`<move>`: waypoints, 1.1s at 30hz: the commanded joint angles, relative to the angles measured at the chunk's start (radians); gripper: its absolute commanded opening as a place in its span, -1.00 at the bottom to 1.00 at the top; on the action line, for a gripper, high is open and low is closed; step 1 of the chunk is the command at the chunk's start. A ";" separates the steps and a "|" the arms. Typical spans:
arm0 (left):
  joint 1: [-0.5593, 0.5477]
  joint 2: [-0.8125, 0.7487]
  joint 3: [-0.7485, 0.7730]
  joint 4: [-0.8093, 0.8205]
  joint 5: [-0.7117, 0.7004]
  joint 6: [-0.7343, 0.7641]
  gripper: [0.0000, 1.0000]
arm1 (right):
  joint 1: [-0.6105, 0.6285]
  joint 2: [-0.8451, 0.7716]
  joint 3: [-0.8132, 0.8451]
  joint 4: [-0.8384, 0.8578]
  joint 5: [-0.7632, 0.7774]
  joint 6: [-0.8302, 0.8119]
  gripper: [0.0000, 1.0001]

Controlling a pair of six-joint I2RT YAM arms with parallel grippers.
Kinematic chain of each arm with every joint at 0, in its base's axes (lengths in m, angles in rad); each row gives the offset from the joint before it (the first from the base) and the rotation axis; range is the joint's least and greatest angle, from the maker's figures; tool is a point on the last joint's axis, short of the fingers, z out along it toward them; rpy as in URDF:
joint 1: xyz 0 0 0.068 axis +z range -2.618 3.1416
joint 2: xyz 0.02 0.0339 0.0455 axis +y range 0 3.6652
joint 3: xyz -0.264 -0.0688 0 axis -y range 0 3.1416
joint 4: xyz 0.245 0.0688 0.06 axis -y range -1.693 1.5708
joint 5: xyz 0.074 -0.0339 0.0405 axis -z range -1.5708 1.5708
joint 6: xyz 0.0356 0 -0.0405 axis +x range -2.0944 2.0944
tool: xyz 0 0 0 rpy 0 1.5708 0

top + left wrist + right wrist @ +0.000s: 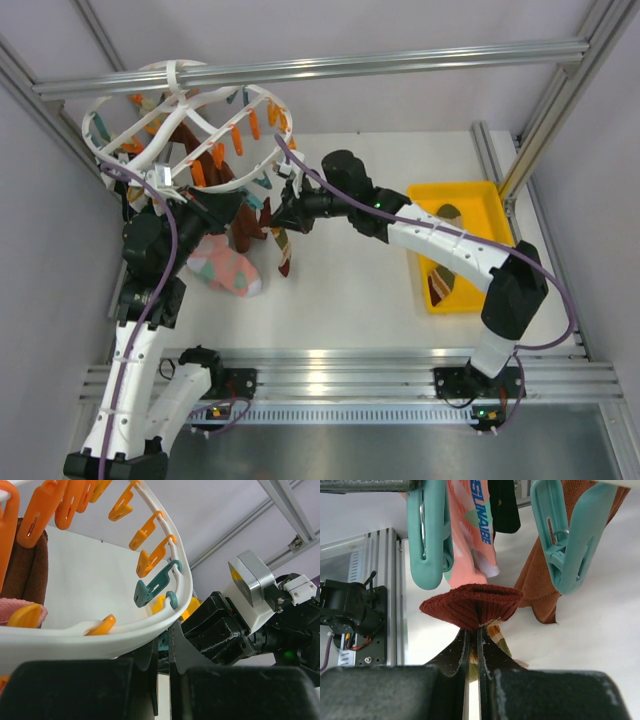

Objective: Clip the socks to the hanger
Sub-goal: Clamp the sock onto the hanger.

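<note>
The hanger (180, 110), a white ring with orange and teal clips, hangs from the rail at the back left. Brown socks (215, 175) hang from its clips. My left gripper (163, 185) reaches up to its near rim (100, 635). It (163, 635) is shut just under the rim, with a bit of teal clip (163, 642) pinched between the fingertips. My right gripper (473, 630) is shut on the maroon cuff of a striped sock (472, 605), held up below two teal clips (427, 535). That sock (283, 250) dangles below the right gripper (278, 215). A pink patched sock (225, 268) hangs from the hanger.
A yellow tray (490, 195) at the right holds more socks. The aluminium rail (400, 62) crosses the back, with frame posts at both sides. A pink sock (470, 535) and a brown one (540, 590) hang close behind the held cuff.
</note>
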 commanded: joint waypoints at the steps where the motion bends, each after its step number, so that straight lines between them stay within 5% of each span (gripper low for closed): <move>1: 0.023 0.028 -0.015 0.076 -0.061 0.041 -1.00 | 0.020 -0.008 0.074 0.041 -0.017 0.025 -1.00; 22: 0.024 0.025 -0.011 0.030 -0.068 0.091 -1.00 | 0.040 0.026 0.189 -0.037 -0.018 0.073 -1.00; 33: 0.023 0.019 -0.001 -0.005 -0.088 0.078 -0.19 | 0.040 0.003 0.173 -0.033 -0.006 0.058 -1.00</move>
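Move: The teal clip that the left fingers hold squeezed open on the hanger rim is about 6 cm above the right hand, 4 cm to its left and 1 cm back. The next teal clip sits some 5 cm ahead of the right hand, 2 cm left and 6 cm up; the pink sock hangs about 10 cm left and 4 cm back. From the left hand, the striped sock's dark red cuff is about 5 cm below, 3 cm right and 1 cm ahead. The dark red cuff, still pinched in the right fingers, is fed up between the jaws of the teal clip: the right hand rises about 4 cm, easing some 1.5 cm left, settles back slightly and then holds still. Only then do the left fingers, nearly stationary beside the rim, open to roughly 40% and slacken their squeeze on the clip. ##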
